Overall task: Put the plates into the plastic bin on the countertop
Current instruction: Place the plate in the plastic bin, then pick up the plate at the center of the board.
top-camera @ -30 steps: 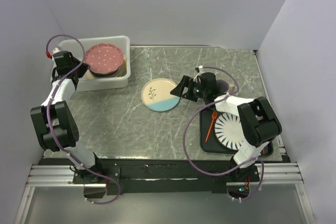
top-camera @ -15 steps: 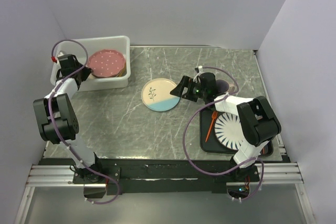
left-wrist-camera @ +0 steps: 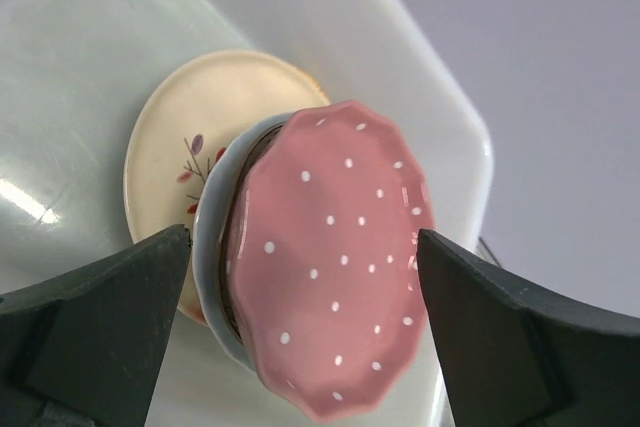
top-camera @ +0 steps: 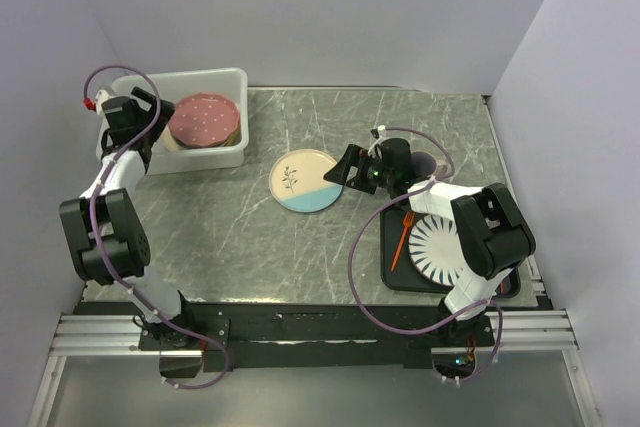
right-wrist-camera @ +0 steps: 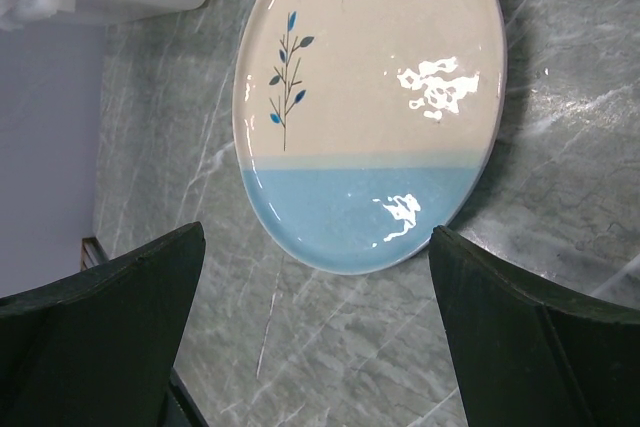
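Observation:
The plastic bin (top-camera: 190,75) stands at the back left of the countertop (top-camera: 230,237). A pink white-dotted plate (top-camera: 203,119) (left-wrist-camera: 330,252) lies slightly tilted on top of a stack in the bin, over a pale-rimmed plate and a cream plate (left-wrist-camera: 165,162). My left gripper (top-camera: 150,115) (left-wrist-camera: 300,257) hovers open at the stack's left side, with its jaws spread wide and touching nothing. A cream and blue plate (top-camera: 304,182) (right-wrist-camera: 370,117) lies flat on the countertop. My right gripper (top-camera: 345,169) (right-wrist-camera: 315,247) is open just right of its rim.
A black tray (top-camera: 392,277) at the front right holds a white plate with dark stripes (top-camera: 440,247) and an orange utensil (top-camera: 403,237). A small dark round thing (top-camera: 428,161) sits behind the right wrist. Walls close in at the back and on both sides.
My left gripper has opened and let go of the pink plate, which now rests on the stack in the bin. The right arm has not moved.

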`<state>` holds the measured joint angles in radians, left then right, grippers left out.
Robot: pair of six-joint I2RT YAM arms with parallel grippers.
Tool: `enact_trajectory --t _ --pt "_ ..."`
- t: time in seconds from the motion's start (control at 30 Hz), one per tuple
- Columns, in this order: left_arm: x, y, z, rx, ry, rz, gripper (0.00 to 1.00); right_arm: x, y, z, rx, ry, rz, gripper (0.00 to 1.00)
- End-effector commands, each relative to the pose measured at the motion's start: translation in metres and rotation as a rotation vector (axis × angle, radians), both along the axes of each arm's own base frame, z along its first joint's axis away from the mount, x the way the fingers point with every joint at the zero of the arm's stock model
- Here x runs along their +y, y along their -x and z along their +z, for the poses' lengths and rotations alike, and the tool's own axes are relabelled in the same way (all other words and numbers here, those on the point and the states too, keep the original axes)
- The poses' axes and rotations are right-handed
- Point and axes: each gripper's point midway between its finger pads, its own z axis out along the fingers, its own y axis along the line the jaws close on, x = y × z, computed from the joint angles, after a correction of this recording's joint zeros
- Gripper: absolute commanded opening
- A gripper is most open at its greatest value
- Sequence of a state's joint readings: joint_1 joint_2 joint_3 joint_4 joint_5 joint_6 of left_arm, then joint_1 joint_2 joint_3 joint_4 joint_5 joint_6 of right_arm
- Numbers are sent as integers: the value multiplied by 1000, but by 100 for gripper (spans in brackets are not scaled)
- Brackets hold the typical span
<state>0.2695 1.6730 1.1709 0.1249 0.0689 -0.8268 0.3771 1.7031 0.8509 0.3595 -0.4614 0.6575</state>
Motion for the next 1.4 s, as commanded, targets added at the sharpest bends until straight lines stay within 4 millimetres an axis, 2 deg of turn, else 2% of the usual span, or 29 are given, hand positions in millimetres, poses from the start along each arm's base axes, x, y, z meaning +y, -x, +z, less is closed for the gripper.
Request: enact_trajectory --t 0.0,0.2,0.37,0.4,0.43,0.67,0.7,0.87,0.9,0.97,1.0,1.07,1.1,1.17,1.23,1.33,1.37 --pt "1 9 57 -145 -65 14 99 9 -9 19 -65 -29 16 100" --pt "-16 19 80 -204 -77 -54 99 11 -9 16 -60 -26 17 100" --pt "-61 18 88 -192 -111 -165 99 12 -11 14 -57 -23 16 100" --pt "-76 17 87 -184 -134 -201 99 11 -11 13 -55 -22 15 100" --pt "-82 17 88 -177 -143 -210 99 11 -12 14 -56 -20 14 100" --pt "-140 35 75 -169 -134 -375 99 10 -16 10 -55 9 4 100" --pt "-157 41 64 -154 -133 -416 99 8 -17 8 -53 16 0 100" --pt "-193 61 35 -106 -109 -516 99 8 -31 6 -57 51 -16 100" --pt "-204 70 21 -81 -93 -546 99 7 -32 5 -54 61 -16 100" --pt "-214 77 14 -74 -93 -567 99 7 -40 6 -63 72 -26 100" --pt "-223 86 1 -50 -91 -589 99 5 -42 6 -65 79 -31 100" --pt "-231 93 -9 -31 -90 -603 99 3 -49 4 -59 96 -46 100" --pt "-240 101 -23 -2 -82 -624 99 0 -52 3 -56 104 -55 100" --pt "-248 106 -36 17 -70 -643 99 -2 -61 1 -52 112 -68 100" --pt "-260 116 -57 64 -64 -669 99 -6 -69 -5 -33 115 -82 100" --pt "-271 125 -79 103 -46 -689 99 -12 -77 -15 -9 117 -98 100" --pt "-274 124 -81 96 -36 -687 99 -14 -80 -17 -3 116 -102 100"
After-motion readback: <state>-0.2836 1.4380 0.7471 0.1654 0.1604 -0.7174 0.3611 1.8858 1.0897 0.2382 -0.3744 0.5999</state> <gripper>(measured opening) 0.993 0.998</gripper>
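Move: The plate still on the countertop lies about 35 cm to the left hand's right, 15 cm back and 18 cm below. That hand is roughly over the middle of the plastic bin, 12 cm above it; the red plate topping the stack inside is some 8 cm to the right, 1 cm back and 12 cm down. From the right hand, the countertop plate is about 8 cm left, 1 cm ahead and 8 cm below; the mug stands about 20 cm right and 3 cm ahead, 5 cm lower. Lift the empty left gripper about 6 cm clear of the stack, swing it right over the bin's edge some 25 cm, then sink and draw back towards the left side of the countertop plate, turning clockwise nearly 40 degrees, fingers kept wide open. Late on, slide the open right gripper about 5 cm forward alongside the plate's right side; touch nothing yet. ##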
